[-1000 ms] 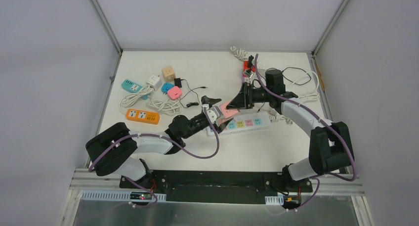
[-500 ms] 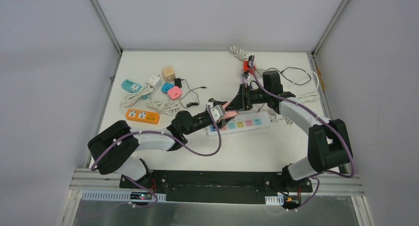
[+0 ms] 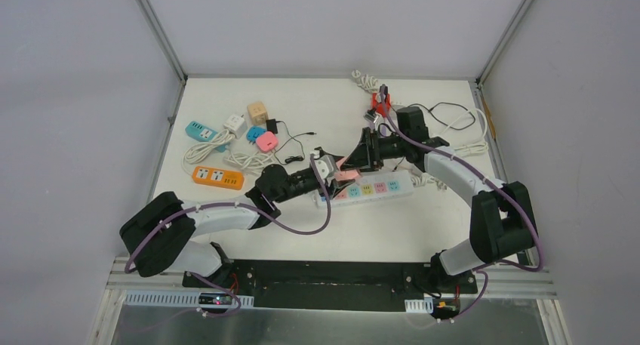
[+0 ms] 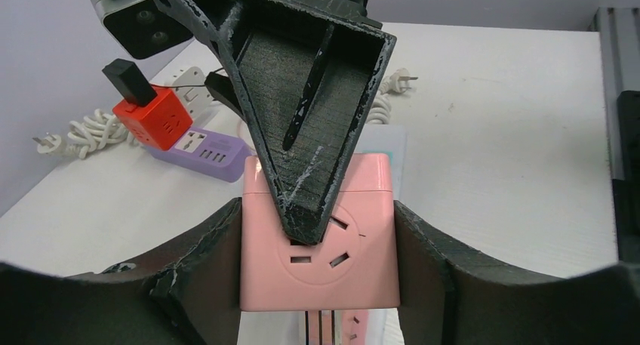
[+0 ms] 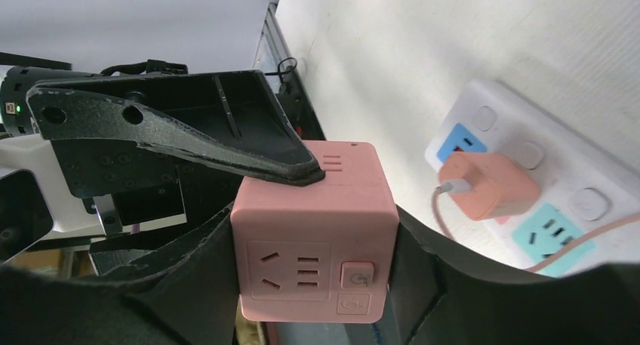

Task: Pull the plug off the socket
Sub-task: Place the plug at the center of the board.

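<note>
A pink cube socket [image 3: 346, 174] hangs well above the white power strip [image 3: 373, 186], held from both sides. My left gripper [image 4: 319, 263] is shut on the cube [image 4: 321, 247], its fingers [image 4: 215, 258] flat on two opposite faces. My right gripper [image 5: 313, 247] is shut on the same cube [image 5: 313, 232] across the other pair of faces. Its finger [image 4: 309, 126] lies over the cube's top in the left wrist view. A salmon plug [image 5: 487, 183] with a cable sits in the strip [image 5: 509, 103].
A red cube [image 3: 380, 103] on a purple strip [image 4: 200, 149] lies behind the grippers with coiled white cable. At the left stand an orange strip [image 3: 217, 177], a teal strip [image 3: 201, 130], a small pink adapter [image 3: 266, 141] and a wooden cube [image 3: 257, 112].
My left gripper was wide open beside the pink cube; it has shut on it. The right gripper has kept its hold and barely moved.
</note>
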You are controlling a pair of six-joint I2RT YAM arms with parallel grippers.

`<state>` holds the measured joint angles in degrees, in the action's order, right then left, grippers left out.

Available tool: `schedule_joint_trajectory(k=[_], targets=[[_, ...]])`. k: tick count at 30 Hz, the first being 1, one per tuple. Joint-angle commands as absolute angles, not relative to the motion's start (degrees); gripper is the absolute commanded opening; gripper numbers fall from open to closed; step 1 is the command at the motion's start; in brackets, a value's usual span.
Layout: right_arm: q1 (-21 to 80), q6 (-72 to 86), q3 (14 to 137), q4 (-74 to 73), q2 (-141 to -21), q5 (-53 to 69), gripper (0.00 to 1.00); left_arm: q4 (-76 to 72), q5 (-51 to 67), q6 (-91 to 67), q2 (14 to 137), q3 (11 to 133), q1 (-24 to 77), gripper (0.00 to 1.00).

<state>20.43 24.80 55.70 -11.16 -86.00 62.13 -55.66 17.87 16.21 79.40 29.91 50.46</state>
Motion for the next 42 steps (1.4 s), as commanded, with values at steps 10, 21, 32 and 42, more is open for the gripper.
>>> schedule_joint_trajectory(k=[10,21,32,42], targets=[[18.1,12.9,61.0,-19.8,-84.7,68.7,0.75,-38.1,15.7,11.0,63.7,25.1,46.4,0.0],[17.9,18.1,58.5,-10.3,-84.8,71.5,1.0,-32.8,8.3,14.5,61.4,25.3,46.3,0.0],[15.9,3.8,62.1,-24.7,-81.7,65.0,1.0,-6.7,-4.2,-11.4,60.1,34.3,31.1,0.0],[15.5,2.0,62.3,-25.7,-82.0,63.8,1.0,-3.7,-10.0,-20.8,71.5,47.0,18.9,0.0]])
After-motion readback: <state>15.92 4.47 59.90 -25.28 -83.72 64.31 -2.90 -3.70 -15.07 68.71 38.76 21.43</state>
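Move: Both hands still grip the pink cube plug between them, high over the table. From the left hand the flat pink plug, near which it is taken, lies about 17 cm ahead, 21 cm left and 19 cm below; the white cord coil is some 11 ahead and 24 left, the orange socket 7 ahead and 34 left. From the right hand that flat plug is roughly 16 ahead and 25 left; the white power strip sits 3 ahead, 3 right and 17 below. Back and up by about 2 cm go both hands together with the pink cube plug; then the right fingers open wide and let go, and that hand eases forward again and some 3 cm right of where it began. The left keeps its pinch, dips, and swings the plug about 22 cm left, 11 cm forward and 7 cm down towards the flat pink plug, its fingers turning from pointing right to forward and down. ##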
